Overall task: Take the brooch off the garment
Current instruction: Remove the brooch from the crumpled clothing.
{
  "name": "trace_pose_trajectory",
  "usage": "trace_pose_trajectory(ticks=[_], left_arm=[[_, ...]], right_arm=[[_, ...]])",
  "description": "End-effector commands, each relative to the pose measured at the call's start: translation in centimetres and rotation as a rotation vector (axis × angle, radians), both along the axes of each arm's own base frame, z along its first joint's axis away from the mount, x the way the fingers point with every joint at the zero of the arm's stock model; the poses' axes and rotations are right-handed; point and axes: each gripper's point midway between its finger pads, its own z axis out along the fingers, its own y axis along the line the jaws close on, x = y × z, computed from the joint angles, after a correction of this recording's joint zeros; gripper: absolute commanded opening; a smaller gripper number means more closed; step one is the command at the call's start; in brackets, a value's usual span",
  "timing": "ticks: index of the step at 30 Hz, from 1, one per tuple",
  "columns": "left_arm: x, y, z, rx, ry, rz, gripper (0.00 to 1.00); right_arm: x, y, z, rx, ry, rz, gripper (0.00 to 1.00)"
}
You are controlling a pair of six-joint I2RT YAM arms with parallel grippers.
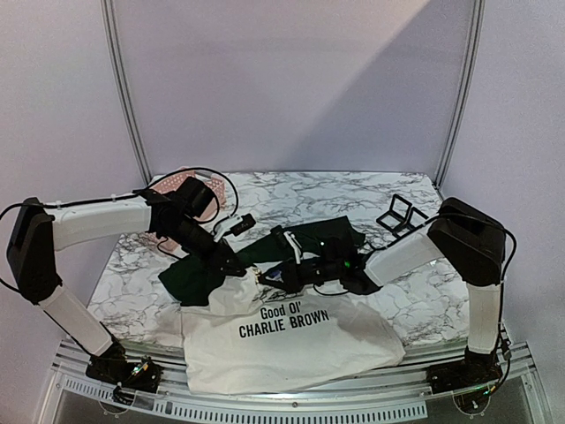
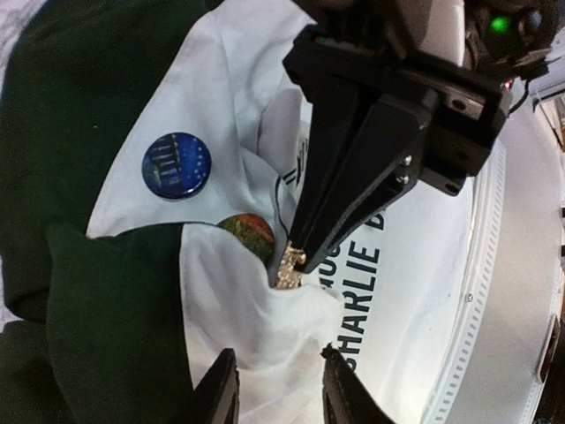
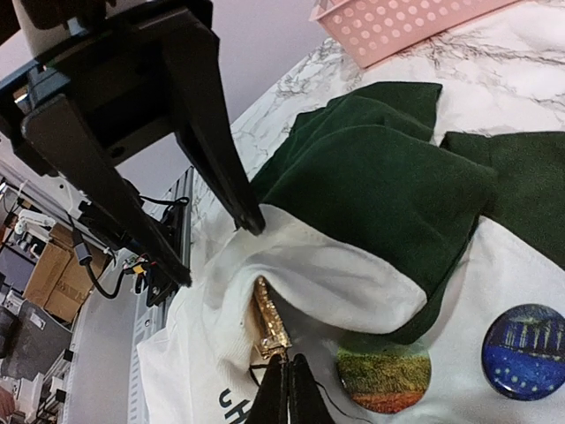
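The garment (image 1: 291, 349), a white T-shirt with dark green sleeves and "CHARLIE BROWN" print, lies at the table's near edge. A gold glittery brooch (image 3: 272, 320) sticks up from a bunched white fold near the collar, and it also shows in the left wrist view as the brooch (image 2: 290, 267). My right gripper (image 3: 287, 364) is shut with its tips pinching the brooch's lower end. My left gripper (image 2: 279, 358) is open, its fingers (image 3: 249, 216) standing on either side of the white fold just beside the brooch. In the top view the two grippers meet at the shirt's neck (image 1: 260, 276).
Two round badges are pinned to the shirt: a blue one (image 2: 177, 165) and an orange-green one (image 2: 247, 235). A pink perforated basket (image 3: 397, 26) stands at the back left of the marble table (image 1: 424, 300). A small black frame (image 1: 399, 215) sits at the back right.
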Motion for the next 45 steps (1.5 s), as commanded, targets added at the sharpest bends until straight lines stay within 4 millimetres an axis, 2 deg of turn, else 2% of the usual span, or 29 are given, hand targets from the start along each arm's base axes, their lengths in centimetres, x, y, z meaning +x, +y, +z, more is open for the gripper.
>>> trace_pose_trajectory(ticks=[1, 8, 12, 15, 17, 20, 22, 23, 26, 28, 30, 35, 38, 43, 45], left_arm=[[0.2, 0.5, -0.4, 0.063, 0.007, 0.014, 0.36], [0.3, 0.4, -0.8, 0.071, 0.021, 0.026, 0.39], [3.0, 2.4, -1.6, 0.209, -0.067, 0.141, 0.39], [4.0, 2.2, 0.0, 0.159, -0.096, 0.184, 0.4], [4.0, 1.7, 1.7, 0.08, -0.098, 0.199, 0.42], [4.1, 1.3, 3.2, 0.0, -0.107, 0.239, 0.47], [4.3, 1.7, 3.2, -0.013, -0.087, 0.323, 0.5], [4.5, 2.0, 3.2, -0.018, -0.082, 0.372, 0.55], [4.8, 3.0, 3.0, -0.065, -0.054, 0.546, 0.57], [4.6, 3.9, 3.1, -0.103, -0.053, 0.645, 0.64], [4.3, 5.2, 3.0, -0.08, -0.08, 0.737, 0.67], [2.6, 6.9, 3.0, -0.074, -0.093, 0.821, 0.73], [1.8, 8.3, 2.2, -0.059, -0.08, 0.883, 0.78], [1.4, 13.5, -0.6, 0.033, -0.124, 1.09, 0.82], [1.1, 14.6, -1.3, 0.004, -0.108, 1.157, 0.85]], right_arm=[[1.3, -0.7, 2.0, 0.035, -0.042, -0.094, 0.0], [1.8, -1.2, 2.5, 0.02, -0.081, -0.155, 0.0], [2.5, -1.2, 2.5, -0.032, -0.134, -0.234, 0.0], [3.0, -1.2, 2.4, -0.079, -0.17, -0.29, 0.0], [3.4, -1.2, 2.4, -0.105, -0.187, -0.32, 0.0], [4.1, -1.3, 2.2, -0.148, -0.201, -0.373, 0.0], [4.4, -1.2, 2.1, -0.179, -0.218, -0.404, 0.0], [4.4, -1.1, 2.1, -0.194, -0.229, -0.413, 0.0], [5.1, -1.4, 2.0, -0.232, -0.25, -0.465, 0.0], [5.4, -1.6, 1.9, -0.249, -0.253, -0.492, 0.0], [5.7, -1.7, 1.8, -0.263, -0.251, -0.51, 0.0], [5.8, -1.6, 1.8, -0.269, -0.253, -0.514, 0.0], [5.9, -1.5, 1.8, -0.274, -0.257, -0.521, 0.0], [6.1, -1.5, 1.7, -0.287, -0.261, -0.537, 0.0], [6.2, -1.5, 1.6, -0.299, -0.266, -0.55, 0.0]])
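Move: The brooch, already nipped in the right fingertips, sticks out about 2 cm to that hand's left, level with the fingertips. The orange-green badge lies some 2 cm ahead of the right hand and 4 cm lower; the blue badge roughly 5 cm ahead, 1 cm right and 6 cm lower. From the left hand the brooch is about 5 cm right and 1 cm back, nearly level; the green sleeve lies about 12 cm left and 9 cm below. Keep the right gripper shut on the brooch and draw it forward about 6 cm, swinging the wrist clockwise some 30 degrees and tipping the fingers down, to draw the pin out of the shirt. Meanwhile open the left gripper wide to come free of the white cloth, first easing forward and up, then left to about 11 cm away, over the green sleeve, turning counter-clockwise. ##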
